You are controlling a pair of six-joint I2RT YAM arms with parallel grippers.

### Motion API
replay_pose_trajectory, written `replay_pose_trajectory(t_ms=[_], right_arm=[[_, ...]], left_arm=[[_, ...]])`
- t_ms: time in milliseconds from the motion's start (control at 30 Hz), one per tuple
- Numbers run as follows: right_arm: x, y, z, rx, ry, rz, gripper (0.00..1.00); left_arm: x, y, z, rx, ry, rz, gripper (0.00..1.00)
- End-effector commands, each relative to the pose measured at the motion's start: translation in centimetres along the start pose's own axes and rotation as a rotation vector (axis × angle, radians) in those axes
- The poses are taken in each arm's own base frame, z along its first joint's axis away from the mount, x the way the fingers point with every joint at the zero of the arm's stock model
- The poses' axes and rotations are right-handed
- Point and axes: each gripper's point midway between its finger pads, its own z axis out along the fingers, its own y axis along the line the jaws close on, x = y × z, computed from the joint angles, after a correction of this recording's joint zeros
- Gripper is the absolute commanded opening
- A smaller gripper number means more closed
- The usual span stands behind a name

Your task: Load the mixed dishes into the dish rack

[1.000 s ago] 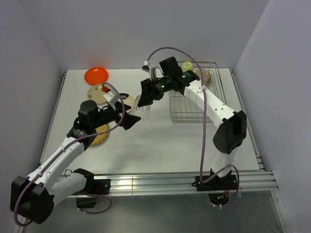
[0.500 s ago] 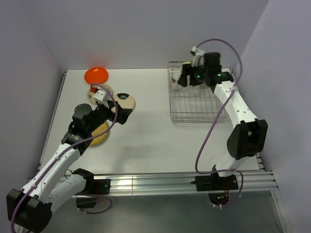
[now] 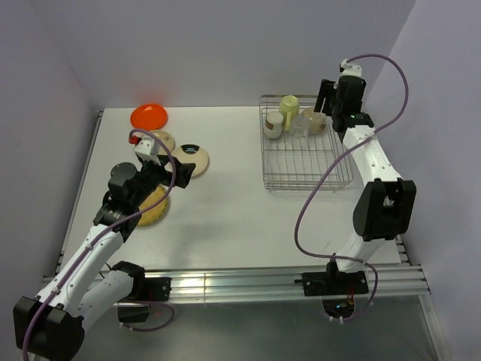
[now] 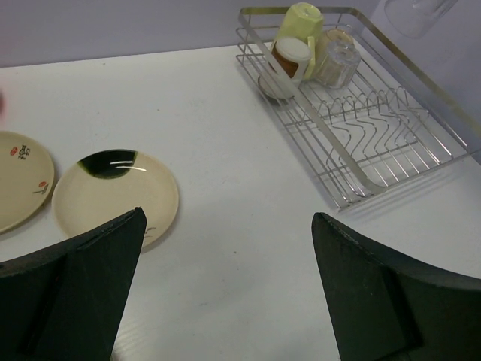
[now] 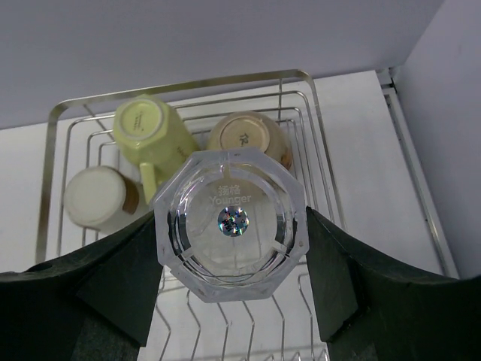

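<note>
The clear glass (image 5: 231, 226) is held base-up between my right gripper's (image 5: 231, 218) fingers, over the far end of the dish rack (image 5: 52, 135). An upturned pale yellow-green mug (image 5: 146, 129), a cream bowl (image 5: 248, 135) and a cream cup (image 5: 96, 198) stand in the rack behind it. From above, the right gripper (image 3: 316, 114) and the glass (image 3: 301, 125) hang at the rack's (image 3: 307, 180) back. My left gripper (image 4: 227, 222) is open and empty above the table, beside the cream plate with dark mark (image 4: 113, 197).
The tan plate (image 3: 154, 141) and orange plate (image 3: 149, 116) lie at the far left. The woven plate (image 3: 155, 212) lies partly under my left arm. The rack's near rows of bars (image 4: 376, 143) hold nothing. Walls close in on both sides.
My right arm swung from the middle of the table to the rack's far end with the glass. My left arm drew back to the left, its gripper still open.
</note>
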Motion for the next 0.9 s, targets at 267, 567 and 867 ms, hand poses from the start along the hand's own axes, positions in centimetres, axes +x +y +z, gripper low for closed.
replay_pose_trajectory(t_ms=[267, 567, 867], right_arm=[[0.5, -0.4, 5.7, 0.031, -0.051, 0.016, 0.0], [4.1, -2.5, 7.0, 0.052, 0.026, 0.022, 0.0], [7.1, -3.2, 8.2, 0.048, 0.087, 0.021, 0.0]], left_arm=[[-1.0, 0.5, 1.0, 0.005, -0.015, -0.023, 0.99], [-0.7, 0.7, 1.0, -0.009, -0.032, -0.083, 0.99], [-1.2, 0.8, 0.7, -0.024, -0.024, -0.085, 0.99]])
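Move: My right hand holds a clear glass above the right side of the dish rack. The free spot for it is about 4 cm ahead, 3 cm right and some 18 cm below. The upturned tan bowl sits roughly 9 cm ahead and 17 cm down, the racked glass 5 cm ahead and 6 cm left, the green mug 11 cm ahead and 10 cm left. From my left hand that spot is about 25 cm ahead and 49 cm right. With the glass still gripped, I sink my right hand quickly by about 7 cm, easing some 4 cm forward towards the near side of the tan bowl. Then I almost stop sinking, slide about 3 cm right, away from the racked glass, and lower again slowly, ending 10 cm down with the fingers tipped slightly further down. ##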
